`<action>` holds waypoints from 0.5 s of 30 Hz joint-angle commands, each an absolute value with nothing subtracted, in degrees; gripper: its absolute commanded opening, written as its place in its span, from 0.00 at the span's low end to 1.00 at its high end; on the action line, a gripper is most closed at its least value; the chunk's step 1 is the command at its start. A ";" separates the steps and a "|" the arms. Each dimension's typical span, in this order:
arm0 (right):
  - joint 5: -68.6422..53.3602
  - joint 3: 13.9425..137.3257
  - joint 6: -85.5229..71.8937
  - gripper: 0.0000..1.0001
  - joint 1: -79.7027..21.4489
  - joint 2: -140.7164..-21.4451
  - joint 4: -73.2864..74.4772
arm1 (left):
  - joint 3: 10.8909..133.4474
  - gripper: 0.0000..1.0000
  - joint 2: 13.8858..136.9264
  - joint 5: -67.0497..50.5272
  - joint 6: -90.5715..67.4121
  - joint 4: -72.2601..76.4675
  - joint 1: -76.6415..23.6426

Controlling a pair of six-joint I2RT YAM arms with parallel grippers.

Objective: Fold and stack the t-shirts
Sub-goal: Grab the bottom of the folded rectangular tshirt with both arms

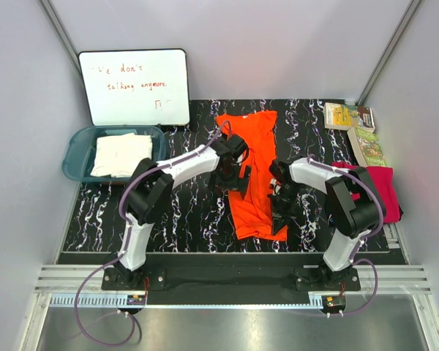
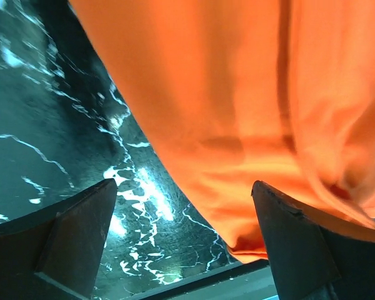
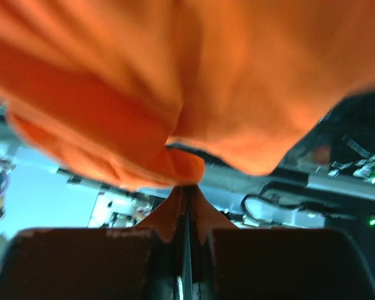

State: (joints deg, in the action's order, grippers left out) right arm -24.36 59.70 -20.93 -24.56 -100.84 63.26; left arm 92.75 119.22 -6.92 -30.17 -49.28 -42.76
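The orange t-shirt lies as a long narrow strip down the middle of the black marbled mat. My left gripper is open at its left edge. In the left wrist view the fingers stand wide apart low over the mat, with the orange cloth reaching the right finger. My right gripper is shut on the shirt's right edge near its near end. In the right wrist view the pinched orange fabric bunches above the closed gripper. The cream-white t-shirt lies in the teal tub. The magenta-pink t-shirt lies at the right, partly behind my right arm.
The teal tub stands at the mat's left edge. A whiteboard leans on the back wall. Colourful booklets lie at the back right. Bare mat shows left of the orange shirt.
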 commanded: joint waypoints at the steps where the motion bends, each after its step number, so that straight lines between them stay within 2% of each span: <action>1: -18.64 59.06 -23.38 0.04 -26.45 -103.79 58.11 | 97.56 0.85 118.39 -10.27 -29.00 -50.62 -42.10; 2: -18.28 58.89 -23.47 0.04 -26.46 -104.23 57.57 | 97.56 0.78 118.13 -12.02 -29.00 -50.36 -42.27; 3: -18.28 58.89 -23.55 0.03 -26.46 -104.59 57.22 | 97.21 0.66 117.69 -13.08 -28.74 -50.10 -42.28; 4: -18.19 59.06 -23.90 0.04 -26.46 -105.37 56.43 | 96.60 0.37 116.73 -13.88 -28.65 -49.58 -42.62; 6: -18.37 59.76 -24.08 0.04 -26.63 -106.60 55.20 | 94.41 0.18 115.41 -16.25 -28.57 -48.52 -42.98; 7: -18.20 60.11 -24.17 0.04 -26.72 -107.13 54.93 | 93.26 0.12 114.97 -18.00 -28.48 -46.86 -43.50; 10: -18.02 61.52 -23.91 0.04 -26.81 -109.59 54.40 | 86.94 0.04 112.16 -21.34 -28.04 -42.39 -45.08; 15: -17.75 64.24 -23.12 0.04 -26.81 -111.71 54.58 | 75.95 0.00 107.15 -23.73 -29.00 -36.39 -47.72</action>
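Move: The t-shirt's bottom left corner lies about 12 cm back and 2 cm right of the left hand, some 4 cm lower; the bottom right corner is about 14 cm back and 15 cm right. From the right hand, that bottom right corner is roughly 4 cm back, 2 cm right and 4 cm below, the bottom left corner 3 cm back and 11 cm left, the table's front edge about 8 cm back. Back along the shirt's left edge goes the left hand, towards the bottom left corner: it first lifts a centimetre or two while shutting its wide-open fingers on nothing, then draws back, ending about 6 cm nearer the base and slightly right. The right hand, fingers still shut, sinks about 3.5 cm and eases to a stop with its tips against the cloth at the bottom end. ##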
